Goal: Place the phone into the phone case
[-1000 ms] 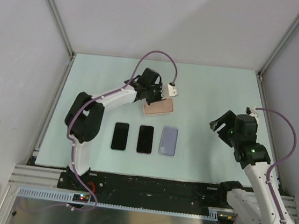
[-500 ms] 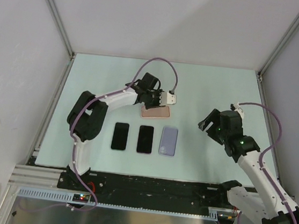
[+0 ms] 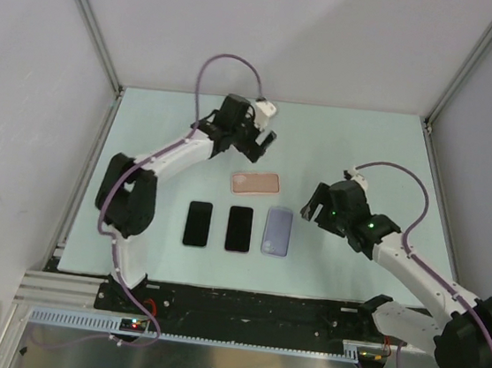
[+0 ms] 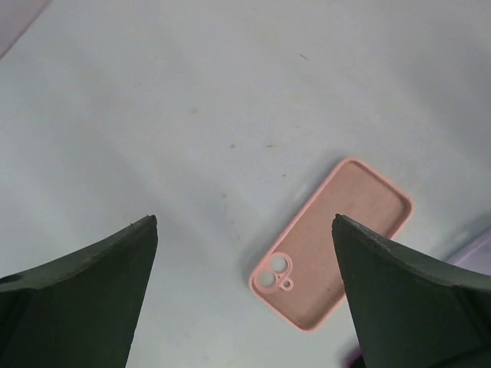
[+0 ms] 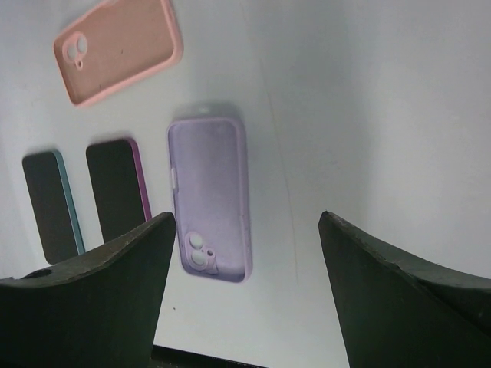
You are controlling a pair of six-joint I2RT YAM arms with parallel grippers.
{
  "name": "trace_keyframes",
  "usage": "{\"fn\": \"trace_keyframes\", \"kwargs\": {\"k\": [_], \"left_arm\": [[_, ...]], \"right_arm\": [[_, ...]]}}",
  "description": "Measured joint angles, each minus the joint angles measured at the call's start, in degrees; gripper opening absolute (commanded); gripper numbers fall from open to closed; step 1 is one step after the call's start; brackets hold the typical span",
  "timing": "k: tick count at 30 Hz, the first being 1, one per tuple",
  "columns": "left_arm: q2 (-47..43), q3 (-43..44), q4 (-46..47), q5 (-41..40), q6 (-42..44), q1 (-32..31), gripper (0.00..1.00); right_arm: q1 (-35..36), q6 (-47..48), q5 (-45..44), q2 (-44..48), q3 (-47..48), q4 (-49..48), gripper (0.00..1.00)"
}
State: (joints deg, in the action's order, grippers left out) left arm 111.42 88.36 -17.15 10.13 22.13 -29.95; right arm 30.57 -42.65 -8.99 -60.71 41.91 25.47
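A pink phone case [image 3: 255,182] lies flat on the table, hollow side up and empty; it also shows in the left wrist view [image 4: 334,245]. My left gripper [image 3: 255,142] hovers open behind it, with nothing between its fingers [image 4: 242,222]. A purple phone case [image 3: 277,231] lies empty in a row with two dark phones: one with a magenta edge [image 3: 239,229] and one with a teal edge [image 3: 197,223]. My right gripper [image 3: 313,205] stands open just right of the purple case [image 5: 209,195], holding nothing [image 5: 247,218].
The pale green table [image 3: 365,153] is closed in by grey walls and aluminium posts [image 3: 91,24]. A black rail [image 3: 241,306] runs along the near edge by the arm bases. The left arm's purple cable [image 3: 215,65] loops above the back of the table.
My left gripper opened, let go of the pink case and drew back and up; the case now lies flat. My right arm swung left toward the purple case.
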Motion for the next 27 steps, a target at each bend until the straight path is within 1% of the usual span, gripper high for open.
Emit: {"fn": "trace_keyframes", "kwargs": {"k": [1, 2, 4, 5, 7, 8, 12, 15, 18, 27], "left_arm": [[-2.1, -0.3, 0.4, -2.8, -6.5, 0.5, 1.00], [-3.8, -0.9, 0.5, -4.5, -10.6, 0.7, 1.00], [-9.4, -5.3, 2.1, -10.0, -21.4, 1.0, 1.00], [-13.1, -9.1, 2.4, -13.4, -27.3, 1.0, 1.00], [-18.9, -15.6, 2.0, -19.0, -35.7, 0.2, 1.00], [-22.2, -20.7, 1.9, -22.8, -41.5, -0.9, 1.00], [-25.9, -31.6, -0.3, -30.2, -53.9, -5.1, 1.00], [-26.0, -36.6, -2.1, -34.0, -61.0, -8.6, 1.00], [-25.7, -38.0, -3.2, -35.5, -65.6, -11.3, 1.00], [-20.1, -36.6, -0.2, -34.7, -67.6, -17.2, 1.00]], "right_arm": [[1.0, 0.0, 0.0, -1.0, 0.0, -0.6, 0.81], [1.9, 0.0, 0.0, -1.8, 0.0, -1.0, 0.81], [3.4, -0.1, 0.0, -3.3, 0.0, -1.6, 0.81], [3.7, -0.2, 0.0, -3.7, 0.0, -1.8, 0.81], [4.0, -0.2, 0.0, -4.1, 0.0, -1.9, 0.81], [4.0, -0.2, -0.2, -4.1, 0.0, -1.9, 0.81], [3.9, -0.2, -0.7, -4.1, 0.0, -2.0, 0.81], [3.8, -0.2, -0.9, -4.1, 0.0, -2.1, 0.81], [3.8, -0.2, -1.1, -4.1, 0.0, -2.2, 0.81], [3.2, -0.2, -2.1, -2.9, 0.0, -2.2, 0.81]]}}
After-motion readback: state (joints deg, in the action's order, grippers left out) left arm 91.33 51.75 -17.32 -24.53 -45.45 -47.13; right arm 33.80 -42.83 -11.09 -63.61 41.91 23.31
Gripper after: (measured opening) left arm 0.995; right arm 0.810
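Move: From the left hand, the magenta-edged phone lies about 17 cm back, 4 cm to the left and 12 cm below. At that same height, the pink case is almost straight below the hand, some 1 cm back; the teal-edged phone is 17 cm back and 17 cm left, the purple case 17 cm back and 8 cm right. From the right hand, the magenta-edged phone is roughly 18 cm left, 2 cm ahead and 12 cm below. The open left hand swings back 17 cm, turning about 55 degrees counter-clockwise, then sinks over the magenta-edged phone. ##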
